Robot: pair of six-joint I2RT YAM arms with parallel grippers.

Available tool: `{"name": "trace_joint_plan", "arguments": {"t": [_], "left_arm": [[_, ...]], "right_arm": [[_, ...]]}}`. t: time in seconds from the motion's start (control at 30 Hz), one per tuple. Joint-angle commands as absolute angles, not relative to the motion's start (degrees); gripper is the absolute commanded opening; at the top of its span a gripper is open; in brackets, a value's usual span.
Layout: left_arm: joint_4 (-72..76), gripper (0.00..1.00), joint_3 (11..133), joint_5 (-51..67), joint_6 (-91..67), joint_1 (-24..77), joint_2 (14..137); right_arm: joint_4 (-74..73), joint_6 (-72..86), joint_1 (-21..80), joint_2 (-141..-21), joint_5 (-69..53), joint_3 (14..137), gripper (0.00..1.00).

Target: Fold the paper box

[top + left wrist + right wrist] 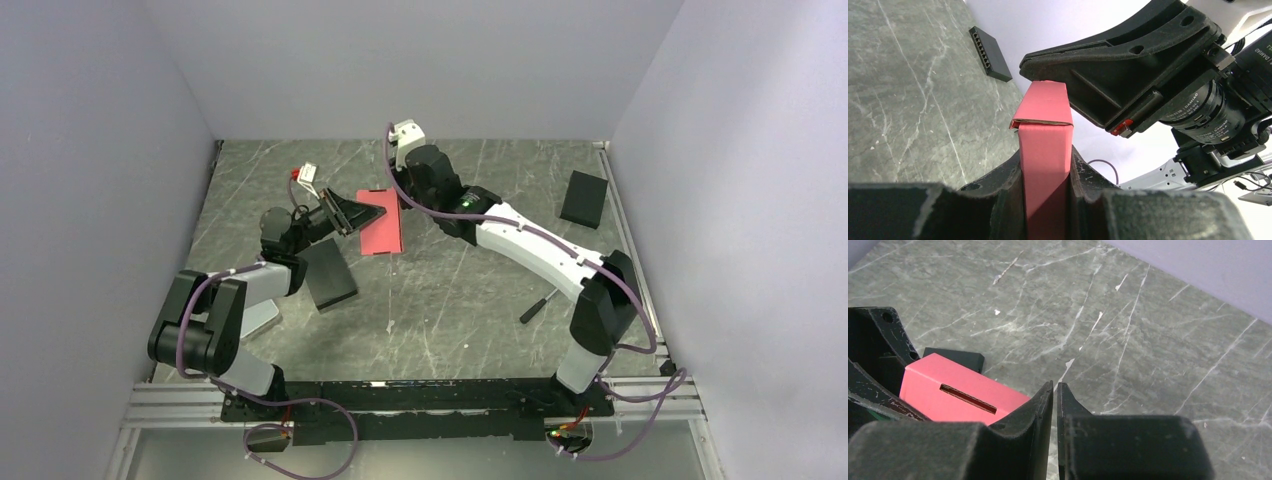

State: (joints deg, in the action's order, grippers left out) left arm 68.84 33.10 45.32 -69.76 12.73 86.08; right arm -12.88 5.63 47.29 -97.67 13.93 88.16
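Note:
The paper box point(381, 228), red-pink and folded into a flat rectangular shape, is held off the table at centre. My left gripper point(368, 213) is shut on its left edge. In the left wrist view the box point(1044, 150) stands narrow between both fingers, its far end flap creased over. My right gripper point(400, 198) is at the box's far right corner, its black fingers point(1128, 75) looming over the box's end. In the right wrist view the jaws point(1054, 388) are shut with nothing between them, and the box's top face point(958, 392) with a slot lies just left of them.
A black rectangular box point(328, 272) lies on the table under the left arm, and another black box point(584, 198) sits at the far right. A hammer with a dark handle point(538, 306) lies near the right arm's base. Grey walls close in on three sides.

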Motion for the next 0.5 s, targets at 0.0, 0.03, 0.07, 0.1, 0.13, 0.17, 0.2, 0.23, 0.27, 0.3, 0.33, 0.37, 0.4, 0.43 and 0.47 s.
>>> {"name": "trace_joint_plan", "arguments": {"t": [0.0, 0.03, 0.07, 0.1, 0.13, 0.17, 0.2, 0.23, 0.27, 0.3, 0.33, 0.37, 0.4, 0.43, 0.47], "left_arm": [[69.6, 0.00, 33.0, 42.8, -68.3, 13.6, 83.6], [70.1, 0.00, 32.8, 42.8, -68.3, 13.6, 83.6], [70.5, 0.00, 32.6, 42.5, -68.5, 13.6, 83.6], [70.8, 0.00, 32.3, 42.2, -68.7, 13.5, 83.5], [71.0, 0.00, 32.1, 41.8, -68.7, 13.4, 83.3], [71.0, 0.00, 31.9, 41.2, -68.7, 13.3, 83.2], [70.9, 0.00, 31.8, 40.6, -68.6, 13.2, 83.0], [70.7, 0.00, 31.9, 39.9, -68.4, 13.1, 82.9], [70.8, 0.00, 32.0, 39.3, -68.4, 13.1, 83.0], [70.9, 0.00, 32.2, 38.8, -68.4, 13.1, 83.2], [71.2, 0.00, 32.5, 38.2, -68.7, 13.1, 83.6], [71.4, 0.00, 32.6, 37.6, -68.8, 13.1, 83.8], [71.3, 0.00, 32.8, 37.0, -68.9, 13.2, 84.0], [70.9, 0.00, 32.9, 36.4, -68.7, 13.2, 84.1], [70.2, 0.00, 33.1, 35.9, -68.2, 13.2, 84.1]], "right_arm": [[-11.5, 9.0, 45.1, -96.8, 11.8, 88.9, 0.13], [-10.9, 9.2, 43.7, -95.9, 11.2, 87.9, 0.13], [-10.4, 9.2, 42.7, -95.1, 10.5, 86.6, 0.13], [-9.8, 9.1, 41.8, -94.1, 9.7, 84.6, 0.13], [-9.1, 9.0, 41.3, -93.0, 9.0, 83.3, 0.13], [-8.4, 8.8, 41.1, -91.7, 8.1, 80.7, 0.13], [-8.0, 8.7, 41.1, -90.7, 6.9, 78.7, 0.13], [-7.7, 9.1, 41.5, -89.8, 5.4, 77.1, 0.13], [-7.4, 9.3, 42.1, -89.2, 4.4, 75.5, 0.13], [-7.0, 9.3, 43.0, -88.9, 4.1, 74.1, 0.13], [-6.6, 9.3, 43.8, -88.8, 4.1, 73.1, 0.13], [-6.4, 9.3, 44.9, -88.9, 4.3, 72.8, 0.13], [-6.4, 9.4, 45.9, -89.1, 4.6, 73.1, 0.13], [-6.6, 9.5, 47.0, -89.6, 4.9, 73.8, 0.13], [-6.9, 9.7, 48.3, -90.2, 5.5, 74.7, 0.13]]}}
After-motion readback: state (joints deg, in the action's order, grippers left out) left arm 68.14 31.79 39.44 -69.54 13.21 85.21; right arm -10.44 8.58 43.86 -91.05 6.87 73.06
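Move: The paper box, held in the air by the left gripper, has its middle some 7 cm back, 4 cm to the left and about 2 cm below the right hand, which sits by the box's far right corner. The left gripper's fingers are about 5 cm back and 5 cm left of the right hand; the black case lies on the table, roughly 16 cm back, 16 cm left and 25 cm below it. From the left hand, the box's middle is 2 cm back and 1 cm to the right. Still pinching the paper box, the left hand barely shifts and turns about 5 degrees counter-clockwise. The right hand, fingers kept nearly shut, swings off the box's far right corner to the right by some 5 cm and a touch forward, then sinks about 6 cm and draws back past the box's right side, tipping slightly down and just starting back leftward. ##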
